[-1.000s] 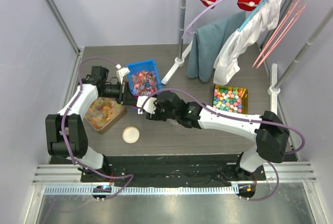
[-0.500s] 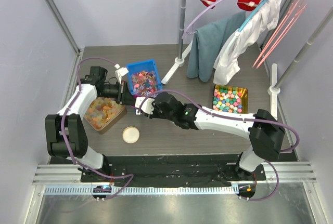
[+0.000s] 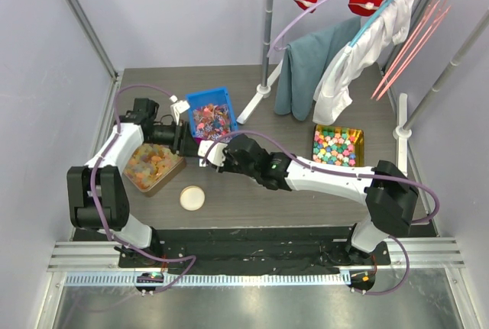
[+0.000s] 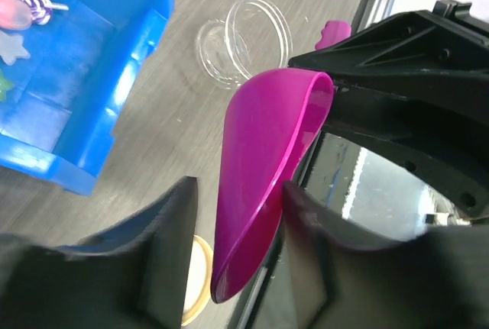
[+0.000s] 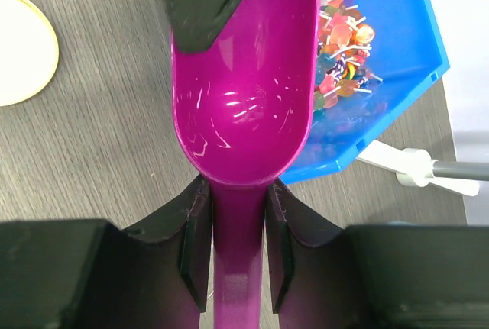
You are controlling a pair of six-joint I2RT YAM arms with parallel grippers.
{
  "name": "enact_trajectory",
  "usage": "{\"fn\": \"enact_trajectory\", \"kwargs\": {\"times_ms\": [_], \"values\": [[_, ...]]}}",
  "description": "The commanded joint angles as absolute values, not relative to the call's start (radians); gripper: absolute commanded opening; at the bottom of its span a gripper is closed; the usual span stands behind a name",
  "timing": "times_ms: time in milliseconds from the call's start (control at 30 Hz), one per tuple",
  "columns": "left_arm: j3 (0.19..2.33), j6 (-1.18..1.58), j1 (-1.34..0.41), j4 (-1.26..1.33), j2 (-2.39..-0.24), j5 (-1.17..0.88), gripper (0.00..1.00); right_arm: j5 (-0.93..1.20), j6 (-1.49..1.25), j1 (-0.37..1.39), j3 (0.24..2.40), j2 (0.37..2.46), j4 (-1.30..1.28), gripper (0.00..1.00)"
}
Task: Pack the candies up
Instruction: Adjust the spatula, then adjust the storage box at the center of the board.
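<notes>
The candies (image 3: 212, 120) fill a blue bin (image 3: 226, 100) at the back left of the table; in the right wrist view the candies (image 5: 340, 39) lie just right of a magenta scoop (image 5: 241, 115). My right gripper (image 5: 238, 199) is shut on the scoop's handle, fingers pressed on both sides. The empty scoop (image 4: 267, 169) stands between the fingers of my left gripper (image 4: 238, 191), which is open, with a gap on the left side. In the top view the left gripper (image 3: 186, 140) and right gripper (image 3: 210, 153) meet in front of the bin.
A clear round tub (image 4: 244, 39) lies on the table beside the bin. A cream round lid (image 3: 192, 198) sits near the front. A tin of orange-yellow gummies (image 3: 153, 167) is at the left, a tin of pastel cubes (image 3: 338, 146) at the right. Clothes hang on a rack (image 3: 336, 62) behind.
My right gripper has moved left and closed on the scoop's handle. My left gripper's jaws have opened off the scoop's bowl.
</notes>
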State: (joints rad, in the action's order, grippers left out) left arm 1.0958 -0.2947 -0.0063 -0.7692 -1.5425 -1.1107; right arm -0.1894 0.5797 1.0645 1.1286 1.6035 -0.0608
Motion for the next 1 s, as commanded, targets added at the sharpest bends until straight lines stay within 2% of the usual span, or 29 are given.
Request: {"fn": "enact_trajectory", "kwargs": {"times_ms": [0,67,300,333,467,533,667,700,733,967], "values": [[1.141,-0.302,-0.009,-0.808,-1.552,-1.135,0.55,-0.207,0.571,1.065,1.138,1.578,0.014,0.01],[1.182,-0.299,-0.009,-0.819,-1.545,-1.094,0.61,-0.207,0.568,1.065,1.137,1.566,0.006,0.01],[1.297,-0.252,-0.009,-0.761,-1.502,-0.875,0.72,-0.229,0.569,1.04,1.123,1.494,-0.118,0.01],[1.311,-0.232,-0.009,-0.729,-1.505,-0.841,0.77,-0.229,0.569,1.023,1.124,1.488,-0.145,0.01],[1.41,-0.236,-0.009,-0.681,-1.56,-0.717,0.81,-0.189,0.568,0.956,1.138,1.466,-0.216,0.01],[1.48,-0.241,-0.009,-0.663,-1.618,-0.649,0.87,-0.158,0.566,0.924,1.16,1.459,-0.271,0.01],[1.654,-0.337,-0.009,-0.709,-1.752,-0.589,0.89,-0.106,0.568,0.842,1.18,1.459,-0.334,0.01],[1.684,-0.36,-0.012,-0.715,-1.775,-0.586,0.96,-0.1,0.566,0.833,1.181,1.46,-0.357,0.01],[1.71,-0.386,-0.014,-0.719,-1.823,-0.565,0.99,-0.088,0.571,0.824,1.184,1.468,-0.374,0.01],[2.025,-0.644,-0.051,-0.864,-2.037,-0.461,1.0,-0.012,0.58,0.767,1.175,1.471,-0.428,0.01]]}}
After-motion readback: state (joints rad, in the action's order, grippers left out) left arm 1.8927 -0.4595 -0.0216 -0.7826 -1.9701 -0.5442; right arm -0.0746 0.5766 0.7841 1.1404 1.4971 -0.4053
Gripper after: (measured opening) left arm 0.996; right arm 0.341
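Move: The left hand has the bowl tip of the spatula between its loosening fingers. The blue tray's middle lies about 15 cm ahead of that hand, 5 cm to its right and 12 cm below; the brown box stands some 12 cm to its left and 2 cm ahead. The right hand grips the spatula's neck: from it the clear jar lies about 3 cm ahead and 10 cm right, 11 cm below, and the blue tray 18 cm ahead, 1 cm left. The left fingers come free of the spatula's bowl tip and spread wide as that hand swings about 22 cm forward and 7 cm left, rising, then dipping, to the blue tray's far-left corner, fingers tilting further down. The right hand keeps its pinch on the neck and carries the spatula some 12 cm right and a little forward, towards the clear jar, turning slightly clockwise. ##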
